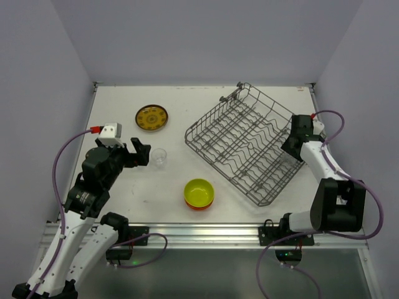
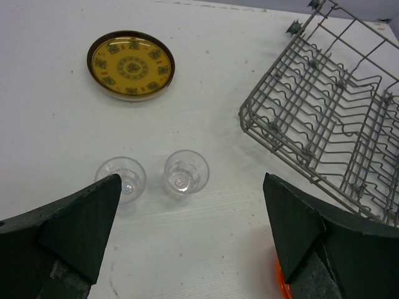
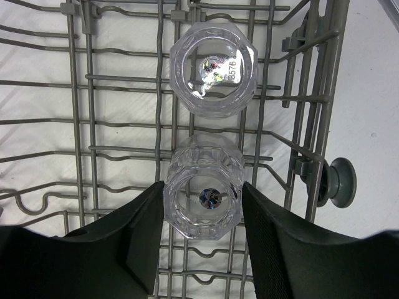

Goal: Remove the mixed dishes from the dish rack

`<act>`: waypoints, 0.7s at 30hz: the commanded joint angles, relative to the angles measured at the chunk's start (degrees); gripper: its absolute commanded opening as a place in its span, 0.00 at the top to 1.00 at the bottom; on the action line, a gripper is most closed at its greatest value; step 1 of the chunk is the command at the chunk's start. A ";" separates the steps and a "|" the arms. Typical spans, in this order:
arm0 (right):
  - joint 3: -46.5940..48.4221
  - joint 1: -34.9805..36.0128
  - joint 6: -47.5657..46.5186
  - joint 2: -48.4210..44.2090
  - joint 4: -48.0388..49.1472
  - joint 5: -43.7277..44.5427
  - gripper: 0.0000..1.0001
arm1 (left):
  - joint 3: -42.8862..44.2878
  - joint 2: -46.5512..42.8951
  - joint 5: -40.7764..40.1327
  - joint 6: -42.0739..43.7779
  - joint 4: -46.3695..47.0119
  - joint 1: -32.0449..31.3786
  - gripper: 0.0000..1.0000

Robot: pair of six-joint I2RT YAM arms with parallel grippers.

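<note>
The grey wire dish rack (image 1: 249, 146) sits tilted at centre right. In the right wrist view two clear glasses lie in the rack (image 3: 112, 124), one farther (image 3: 213, 68) and one nearer (image 3: 204, 208). My right gripper (image 3: 203, 187) is closed around the nearer glass, with a finger against each side, and the glass still rests on the wires. My left gripper (image 2: 190, 230) hangs open over bare table, just short of two clear glasses (image 2: 121, 177) (image 2: 186, 172). The patterned plate (image 2: 130, 65) lies beyond them. A yellow-green bowl (image 1: 199, 190) sits stacked on an orange bowl (image 1: 201, 205).
The rack's near corner (image 2: 249, 121) reaches toward the left gripper's right side. A sliver of the orange bowl (image 2: 280, 283) shows beside the right finger. A grey rack wheel (image 3: 341, 177) juts out past the rack's side wall. Walls enclose the table on three sides.
</note>
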 commanded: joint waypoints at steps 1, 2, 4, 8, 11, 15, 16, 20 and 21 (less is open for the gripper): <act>-0.68 -0.25 1.28 -2.84 2.31 1.64 0.52 | 0.83 -0.08 -0.32 1.40 1.43 -0.33 0.00; -0.59 -0.25 1.37 -3.27 2.23 1.55 0.52 | 0.83 -0.17 -0.32 1.40 1.34 -0.33 0.00; -0.59 -0.25 1.19 -3.63 2.23 1.38 0.56 | 0.83 -0.17 -0.50 1.40 1.43 -0.33 0.00; -0.24 -0.25 1.02 -4.16 1.88 0.94 0.60 | 0.92 -0.17 -0.85 1.40 1.25 -0.33 0.00; 0.20 -0.25 1.11 -5.65 1.00 0.33 0.60 | 0.83 -0.08 -0.85 1.31 1.34 -0.33 0.00; 1.25 -0.25 0.67 -9.16 -0.66 -1.43 0.60 | 0.83 -0.26 -0.76 1.31 1.34 -0.33 0.00; 1.86 -0.25 0.49 -10.82 -1.02 -1.96 0.60 | 0.83 -0.35 -0.76 1.31 1.43 -0.33 0.00; 2.84 -0.16 -0.38 -16.10 -1.99 -6.17 0.61 | 0.83 -0.78 -0.50 1.22 1.78 -0.33 0.00; 3.01 -0.16 -0.65 -17.24 -1.73 -7.66 0.62 | 0.83 -0.87 -0.33 1.14 1.87 -0.33 0.00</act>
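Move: The right hand's fingers already pinch a clear glass in the dish rack. The nearest glass already standing on the table is about 52 cm to its left and 2 cm back. The last rack glass stands roughly 5 cm ahead and 5 cm right, its middle about 3 cm lower, and the stacked bowls sit some 36 cm left, 15 cm back. From the idle left hand, the pinched glass is about 55 cm right, 5 cm ahead and well below. Keeping its pinch, the right hand lifts the glass about 6 cm, slowly then faster, tipping fingertips up some 10 degrees. ##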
